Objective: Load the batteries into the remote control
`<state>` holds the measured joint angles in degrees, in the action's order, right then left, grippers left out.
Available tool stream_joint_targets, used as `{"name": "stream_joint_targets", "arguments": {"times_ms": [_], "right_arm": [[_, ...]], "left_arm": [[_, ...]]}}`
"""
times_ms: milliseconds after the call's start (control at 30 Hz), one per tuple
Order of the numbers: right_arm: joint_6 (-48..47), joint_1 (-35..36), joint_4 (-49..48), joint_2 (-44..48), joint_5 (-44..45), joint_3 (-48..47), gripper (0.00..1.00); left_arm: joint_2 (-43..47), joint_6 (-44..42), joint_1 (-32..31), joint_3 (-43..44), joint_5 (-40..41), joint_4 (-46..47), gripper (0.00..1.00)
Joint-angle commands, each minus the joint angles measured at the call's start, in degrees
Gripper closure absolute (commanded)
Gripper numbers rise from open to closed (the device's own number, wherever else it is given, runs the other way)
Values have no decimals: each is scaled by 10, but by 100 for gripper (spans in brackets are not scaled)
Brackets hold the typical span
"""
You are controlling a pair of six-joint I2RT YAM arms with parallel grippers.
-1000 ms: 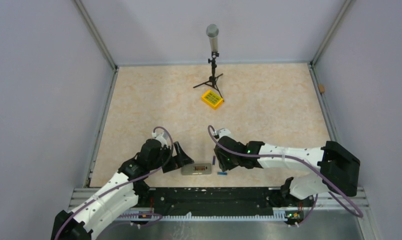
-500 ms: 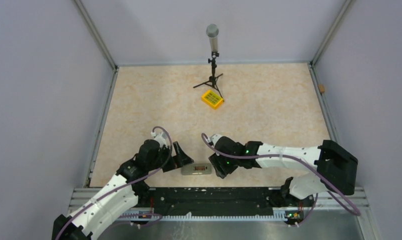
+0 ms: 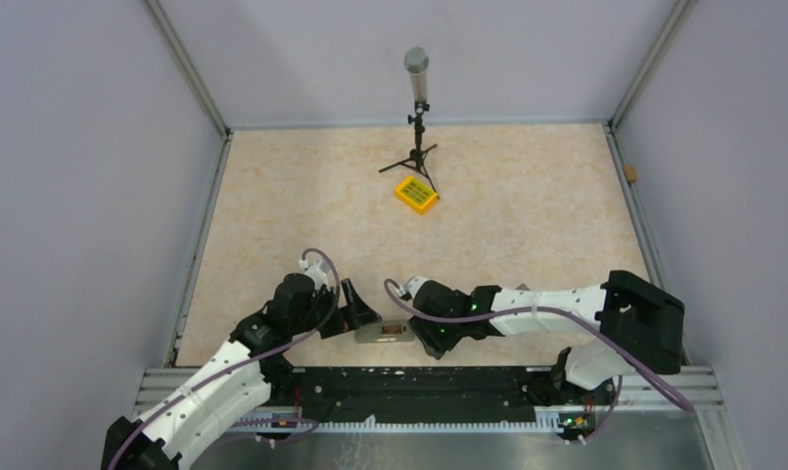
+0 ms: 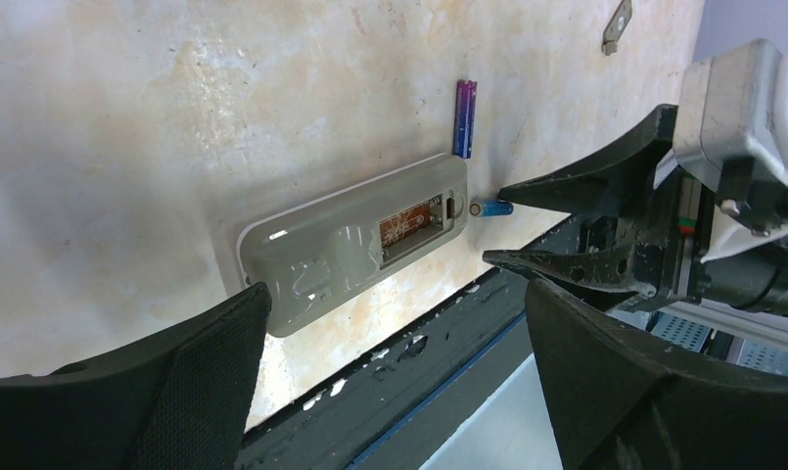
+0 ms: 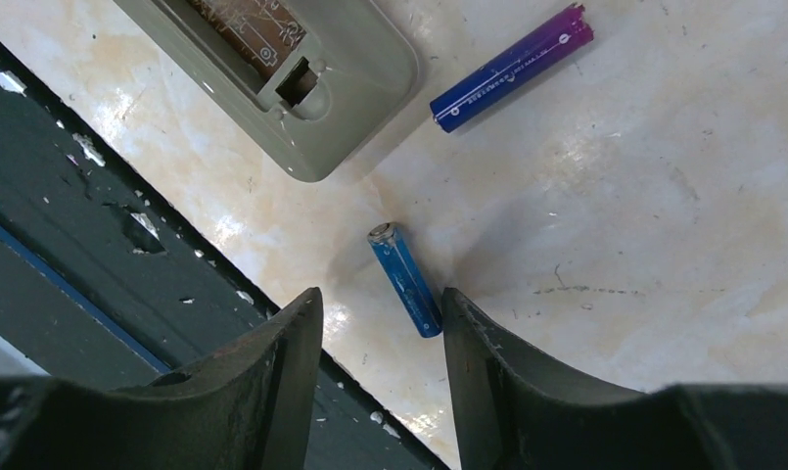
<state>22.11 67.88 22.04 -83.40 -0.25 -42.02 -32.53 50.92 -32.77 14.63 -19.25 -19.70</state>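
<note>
The remote control [image 3: 385, 333] lies back-up near the table's front edge, its battery bay [image 4: 409, 223] uncovered. Two batteries lie on the table off its right end: a blue one [image 5: 405, 279] and a blue-and-purple one [image 5: 512, 67], also seen in the left wrist view as the blue battery [image 4: 491, 208] and the purple one [image 4: 464, 105]. My right gripper [image 5: 380, 299] is open low over the blue battery, whose near end lies between the tips close to one finger [image 5: 468, 333]. Beside the remote's left end, my left gripper [image 4: 394, 294] stands wide open and holds nothing.
A yellow box with green keys [image 3: 416, 194] and a small tripod stand [image 3: 417, 108] sit at the back of the table. The black base rail [image 3: 419, 382] runs just in front of the remote. Walls close in the left, right and far sides.
My right gripper has moved toward the front edge, from beside the batteries to over the blue one at the remote's right end. The left arm has stayed put.
</note>
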Motion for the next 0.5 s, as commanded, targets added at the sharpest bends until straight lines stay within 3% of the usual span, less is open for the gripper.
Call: {"name": "stream_joint_targets", "arguments": {"times_ms": [0, 200, 467], "right_arm": [[10, 26, 15, -21, 32, -2, 55], [22, 43, 37, -32, 69, -3, 60], [28, 53, 41, -58, 85, -5, 88]], "left_arm": [[-11, 1, -1, -8, -7, 33, 1], [1, 2, -1, -9, 14, 9, 1], [2, 5, -1, -12, 20, 3, 1]]}}
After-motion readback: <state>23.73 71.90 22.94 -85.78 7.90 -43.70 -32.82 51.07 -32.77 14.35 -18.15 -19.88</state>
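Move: The blue battery lies almost between the right fingertips, about 1 cm ahead of the hand point and 1 cm below it. From this hand the purple battery is about 6 cm ahead and 3 cm to the left, while the middle of the remote control is some 11 cm to the left and 2 cm ahead. From the left hand, the blue battery is about 16 cm to the right, 4 cm back and 7 cm lower. The right hand stays low over the blue battery, its travel only about half a centimetre forward and down, while the fingers close from roughly half open to about a fifth and pinch the battery near its end away from the remote. As they close, the wrist tilts some 5 degrees, swinging the fingertips forward and a little to the right so that the fingers point more steeply down. ##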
